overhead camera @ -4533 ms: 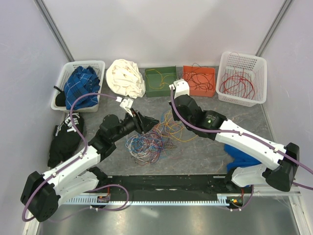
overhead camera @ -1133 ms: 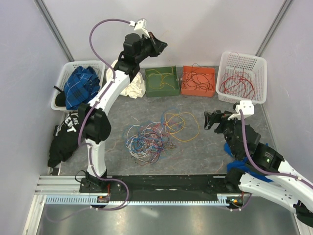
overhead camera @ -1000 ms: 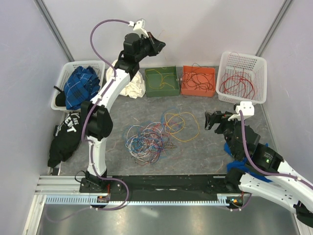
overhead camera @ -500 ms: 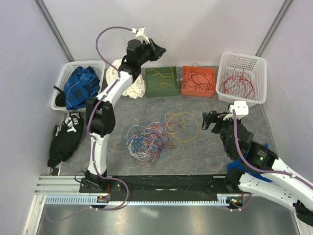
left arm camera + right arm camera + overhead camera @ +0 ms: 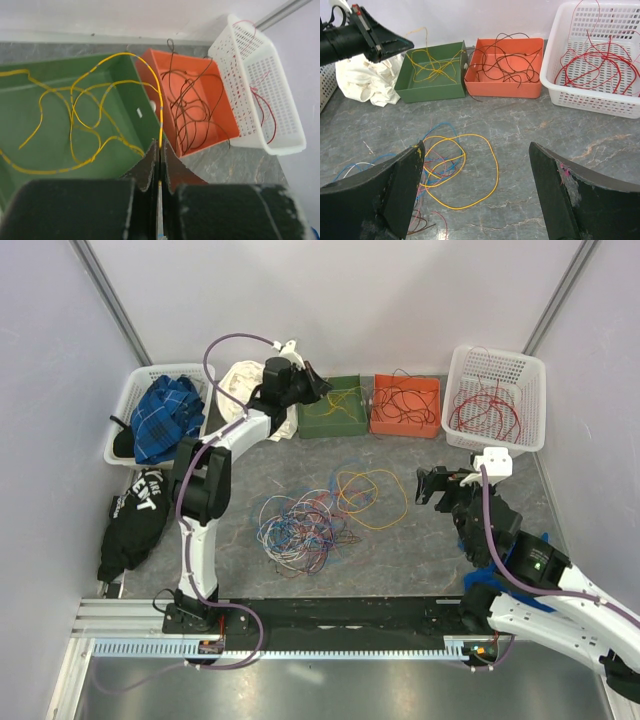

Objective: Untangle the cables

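A tangle of thin cables in blue, red, white and yellow lies mid-table, with a yellow loop spread at its right, also in the right wrist view as the yellow loop. My left gripper is shut on a yellow cable that arcs from the jaws into the green bin. It hovers at the green bin by its left rim. My right gripper stands open and empty to the right of the loop.
An orange bin holds dark red cables; a white basket holds red ones. White cloth, a basket of blue plaid cloth and a black garment lie at the left. Blue cloth lies under the right arm.
My left arm has moved from over the cable tangle to the green bin, now shut on the yellow cable. The right arm has moved from near the orange bin toward the front right and opened.
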Tool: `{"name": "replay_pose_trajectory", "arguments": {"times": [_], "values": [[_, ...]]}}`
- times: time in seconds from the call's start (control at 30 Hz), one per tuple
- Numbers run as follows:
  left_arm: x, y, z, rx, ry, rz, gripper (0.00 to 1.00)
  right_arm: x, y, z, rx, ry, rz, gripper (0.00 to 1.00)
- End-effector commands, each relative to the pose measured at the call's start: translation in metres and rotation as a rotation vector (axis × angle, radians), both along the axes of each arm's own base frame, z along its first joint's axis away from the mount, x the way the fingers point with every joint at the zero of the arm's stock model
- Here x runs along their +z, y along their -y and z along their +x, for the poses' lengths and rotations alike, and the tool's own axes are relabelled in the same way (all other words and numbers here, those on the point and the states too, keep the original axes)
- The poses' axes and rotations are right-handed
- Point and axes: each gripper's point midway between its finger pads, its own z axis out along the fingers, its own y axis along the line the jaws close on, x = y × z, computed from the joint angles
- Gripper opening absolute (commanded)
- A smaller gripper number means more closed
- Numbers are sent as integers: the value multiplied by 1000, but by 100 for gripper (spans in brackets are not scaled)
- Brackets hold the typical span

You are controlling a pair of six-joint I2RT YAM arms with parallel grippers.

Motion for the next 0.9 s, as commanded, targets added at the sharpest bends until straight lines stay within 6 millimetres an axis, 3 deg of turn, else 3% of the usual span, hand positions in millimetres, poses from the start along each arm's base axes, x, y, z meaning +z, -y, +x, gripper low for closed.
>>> {"name": "replay_pose_trajectory", "arguments": {"times": [0.0, 0.13, 0.23, 0.27, 0.3, 0.5, 0.53, 0.63, 0.73, 0.77, 0.83, 0.87], "values": [[68, -9, -9, 28, 149, -49, 2, 7, 2, -1, -1, 26, 32, 93], [51, -16, -6, 72, 83, 6, 2, 6, 1, -2, 5, 25, 39, 92], [38, -26, 7, 129, 25, 73, 45, 8, 3, -3, 3, 30, 45, 93], [41, -30, 11, 155, 27, 82, 83, 8, 3, -3, 2, 31, 46, 93], [46, -32, 13, 168, 35, 86, 99, 7, 3, -3, 2, 31, 45, 93], [98, -52, 4, 245, 115, 94, 100, 9, 2, -3, 11, 32, 51, 92], [119, -56, -3, 257, 138, 80, 100, 8, 0, -3, 15, 29, 49, 92], [127, -69, -26, 315, 65, 84, 100, 5, -8, -3, 42, 15, 54, 93], [127, -53, -73, 296, 42, 108, 100, 0, -23, -2, 93, -3, 83, 93], [126, -37, -103, 257, 41, 137, 100, 0, -27, -1, 104, -5, 95, 93], [112, -31, -132, 249, 16, 203, 100, -5, -41, -1, 149, -21, 116, 93], [94, -19, -156, 208, -12, 232, 100, -5, -46, -1, 169, -25, 122, 92]]}}
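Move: The left hand holds the end part of a yellow cable above the green box, whose middle lies about 5 cm ahead of it, 1 cm to the right and 16 cm below. The orange box stands 24 cm to its right and 6 cm ahead; the white cloth is some 22 cm left and 7 cm ahead. From the right hand, the green box is about 38 cm ahead, 21 cm left and 27 cm below. Almost in place over the green box, the left hand opens its shut fingers wide and lets go of the yellow cable. It then climbs away, about 11 cm in all, at first drifting left and later drawing back some 8 cm, while the wrist turns about 15 degrees counter-clockwise. Near the end the right hand, open and empty, starts to edge left. ##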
